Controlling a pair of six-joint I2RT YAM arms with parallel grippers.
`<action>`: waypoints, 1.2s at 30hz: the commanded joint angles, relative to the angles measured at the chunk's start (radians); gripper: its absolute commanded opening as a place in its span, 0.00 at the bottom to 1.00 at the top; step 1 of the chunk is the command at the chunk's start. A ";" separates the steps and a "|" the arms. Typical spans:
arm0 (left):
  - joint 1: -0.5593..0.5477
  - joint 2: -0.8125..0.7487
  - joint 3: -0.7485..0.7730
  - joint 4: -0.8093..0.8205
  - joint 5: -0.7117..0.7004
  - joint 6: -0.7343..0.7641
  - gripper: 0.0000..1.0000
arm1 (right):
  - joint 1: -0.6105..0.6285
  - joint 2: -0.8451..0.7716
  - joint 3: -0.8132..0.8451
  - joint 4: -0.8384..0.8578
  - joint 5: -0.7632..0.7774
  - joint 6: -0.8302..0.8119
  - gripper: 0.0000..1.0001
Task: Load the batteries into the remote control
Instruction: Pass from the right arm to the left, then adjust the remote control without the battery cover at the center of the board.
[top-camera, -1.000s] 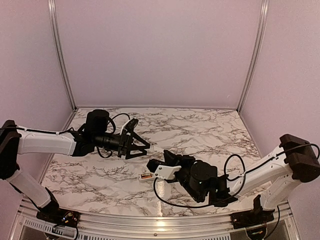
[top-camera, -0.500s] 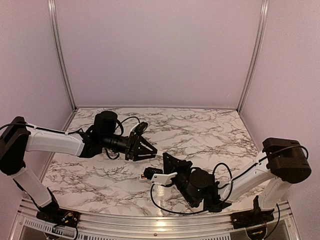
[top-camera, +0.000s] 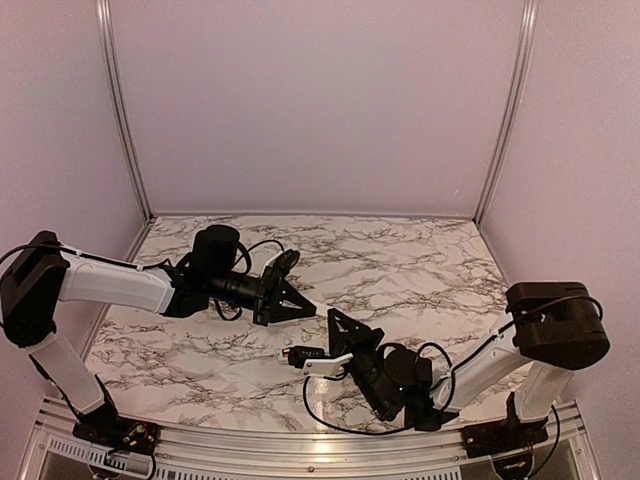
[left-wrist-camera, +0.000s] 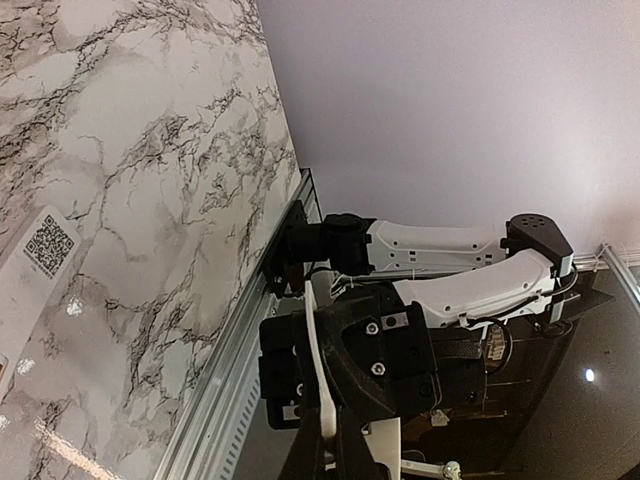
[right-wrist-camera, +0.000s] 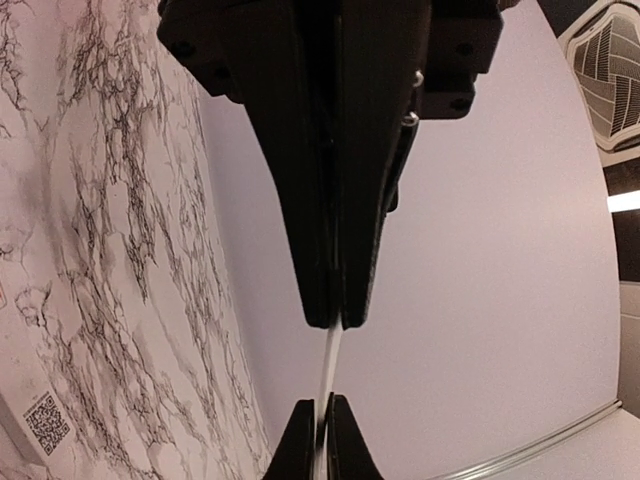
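A thin white plate (right-wrist-camera: 330, 365), seen edge-on, spans the gap between my two grippers above the table. My left gripper (left-wrist-camera: 328, 435) is shut on one end of it; in the top view it (top-camera: 312, 312) points right. My right gripper (right-wrist-camera: 322, 435) is shut on the other end and meets the left one tip to tip (top-camera: 333, 320). The white remote control (top-camera: 300, 356) lies flat on the marble just in front of them, and an orange battery (top-camera: 291, 353) shows at its left end. Its QR-code label (left-wrist-camera: 45, 245) faces up.
The marble table (top-camera: 420, 260) is enclosed by lilac walls and a metal rail (top-camera: 300, 440) along the near edge. The right arm's black cable (top-camera: 330, 420) loops low over the table beside the remote.
My left gripper has moved right to the right gripper and gone from open to shut on the plate. The right arm has drawn nearer and leftward, still shut.
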 joint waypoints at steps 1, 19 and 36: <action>-0.002 0.010 0.031 0.069 0.017 -0.011 0.00 | 0.014 0.043 -0.010 0.259 0.021 -0.079 0.08; 0.060 -0.017 0.008 0.117 -0.020 -0.025 0.00 | 0.015 -0.126 -0.016 0.085 0.020 0.189 0.75; 0.181 -0.187 -0.161 0.148 -0.094 0.116 0.00 | -0.198 -0.547 0.136 -0.931 -0.571 1.185 0.90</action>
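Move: The battery cover is pinched by both hands: its middle lies about 2 cm to the left hand's right and about 2 cm to the right hand's left, level with both fore and aft and within a centimetre in height. The remote lies on the table, its middle about 18 cm below the left hand and roughly 1 cm ahead. The batteries, already in its bay, sit some 4 cm to the left of that middle. Dipping about 2 cm while its fingers spread nearly wide, the right hand lets go of the battery cover, then climbs to some 6 cm above its start, rolling roughly 40 degrees with its left side rising. The left hand keeps its pinch, stays at first, then carries the cover forward about 6 cm, left about 5 and slightly up, away from the right hand. ##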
